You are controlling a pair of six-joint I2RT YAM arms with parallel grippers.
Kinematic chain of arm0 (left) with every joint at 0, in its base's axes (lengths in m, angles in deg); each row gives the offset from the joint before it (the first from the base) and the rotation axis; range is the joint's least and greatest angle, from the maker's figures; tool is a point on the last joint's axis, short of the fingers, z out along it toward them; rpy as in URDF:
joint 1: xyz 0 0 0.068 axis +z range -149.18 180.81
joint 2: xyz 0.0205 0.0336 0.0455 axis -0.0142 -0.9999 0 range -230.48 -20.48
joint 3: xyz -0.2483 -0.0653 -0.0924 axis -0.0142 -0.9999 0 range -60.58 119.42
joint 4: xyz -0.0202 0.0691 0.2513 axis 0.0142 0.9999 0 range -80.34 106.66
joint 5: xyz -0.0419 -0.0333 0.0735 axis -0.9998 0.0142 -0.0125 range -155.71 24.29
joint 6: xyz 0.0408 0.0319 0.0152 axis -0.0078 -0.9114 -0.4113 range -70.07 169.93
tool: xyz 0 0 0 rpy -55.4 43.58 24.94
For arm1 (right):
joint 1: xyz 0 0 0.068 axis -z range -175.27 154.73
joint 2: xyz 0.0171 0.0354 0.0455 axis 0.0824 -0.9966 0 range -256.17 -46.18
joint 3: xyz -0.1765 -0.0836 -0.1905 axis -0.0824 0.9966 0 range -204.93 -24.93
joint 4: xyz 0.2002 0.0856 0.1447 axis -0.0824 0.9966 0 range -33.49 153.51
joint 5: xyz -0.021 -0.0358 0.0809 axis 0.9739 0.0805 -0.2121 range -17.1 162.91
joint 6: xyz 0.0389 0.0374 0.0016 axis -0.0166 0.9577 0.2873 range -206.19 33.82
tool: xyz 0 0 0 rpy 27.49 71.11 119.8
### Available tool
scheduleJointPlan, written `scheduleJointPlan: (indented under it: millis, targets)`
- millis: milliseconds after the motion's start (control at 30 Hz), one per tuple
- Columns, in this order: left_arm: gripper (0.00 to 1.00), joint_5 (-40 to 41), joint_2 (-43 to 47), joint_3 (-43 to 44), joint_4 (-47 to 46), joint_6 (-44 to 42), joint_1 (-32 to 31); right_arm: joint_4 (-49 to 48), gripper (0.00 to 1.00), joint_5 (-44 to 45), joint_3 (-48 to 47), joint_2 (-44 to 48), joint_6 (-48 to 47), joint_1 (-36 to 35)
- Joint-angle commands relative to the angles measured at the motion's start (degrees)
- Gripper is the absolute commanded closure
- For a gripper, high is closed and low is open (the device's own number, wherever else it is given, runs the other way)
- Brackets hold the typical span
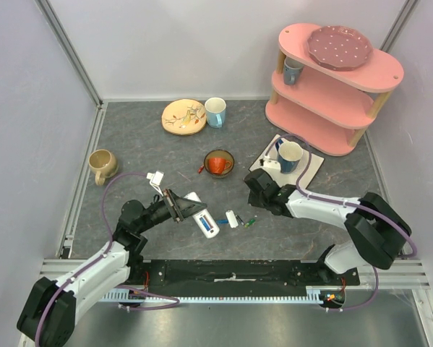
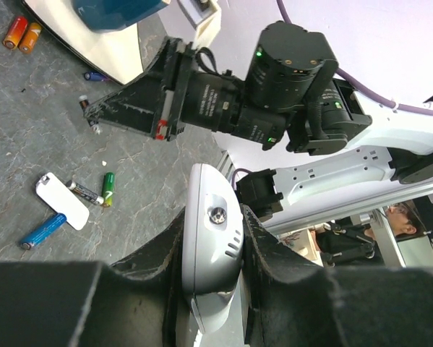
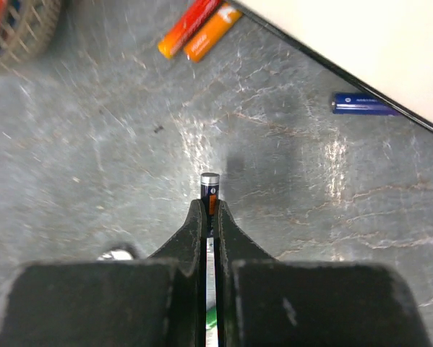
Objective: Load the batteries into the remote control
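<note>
My left gripper [image 1: 183, 207] is shut across the width of the white remote control [image 1: 204, 217], held well above the table; in the left wrist view its black fingers [image 2: 270, 249] clamp the remote's rounded end [image 2: 212, 246]. My right gripper [image 3: 209, 207] is shut above a dark battery with an orange mark [image 3: 209, 189], which lies beneath the fingertips on the grey table. On the table beside the remote lie a blue battery [image 2: 43, 230], a green battery [image 2: 108, 188], a dark battery [image 2: 84, 192] and a small white cover [image 2: 62, 200].
Two orange batteries [image 3: 198, 29] lie by the woven bowl [image 1: 219, 163], and a blue battery [image 3: 361, 105] sits at the edge of the white mat [image 1: 311, 170] under a blue cup [image 1: 290, 155]. A pink shelf [image 1: 332, 94], beige mug [image 1: 102, 165], plate [image 1: 183, 116] and cup [image 1: 215, 112] stand farther back.
</note>
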Motion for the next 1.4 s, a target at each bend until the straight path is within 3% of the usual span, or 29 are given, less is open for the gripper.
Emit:
scheduleJointPlan:
  millis: [0, 133, 333, 767, 900, 1367]
  targets:
    - [0.98, 2.27, 2.22, -0.54, -3.24, 1.51, 0.37, 0.48, 1.0, 8.15, 0.34, 4.39, 24.51, 0.21]
    - [0.98, 4.12, 4.69, -0.36, 0.0, 1.52, 0.37, 4.08, 1.0, 13.16, 0.16, 3.78, 37.2, 0.3]
    - [0.98, 6.49, 8.99, -0.8, 4.05, 1.43, 0.37, 11.12, 1.0, 13.35, -1.86, -2.28, 49.59, 0.3]
    - [0.98, 8.16, 10.23, -1.42, 6.17, 1.96, 0.37, 13.84, 1.0, 12.47, -8.1, -7.02, 57.35, -0.76]
    - [0.98, 8.43, 10.49, -1.5, 6.52, 2.13, 0.37, 14.72, 0.84, 12.82, -9.68, -9.31, 59.98, -3.74]
    - [0.98, 8.51, 13.04, -1.77, 8.98, 1.43, 0.37, 14.81, 0.52, 12.73, -11.0, -11.87, 56.04, -6.47]
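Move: Just ahead of the right hand is the bare patch of table where its dark battery will be set: about 1 cm forward, 3 cm left and 2 cm down. From that hand, the white battery cover lies some 9 cm back and 5 cm left, the green battery 10 cm back and 2 cm right, and the orange battery roughly 9 cm forward and 2 cm right. From the left hand, the patch is about 12 cm forward, 16 cm right and 16 cm below. Turning about 45 degrees clockwise with the dark battery still between its fingertips, the right hand lifts about 2.5 cm, dips back down while drifting right, then swings some 5 cm left, low over the table. On that leftward stretch the fingers open nearly halfway and let go of the battery. The left hand keeps hold of the remote, easing about 2 cm left. ##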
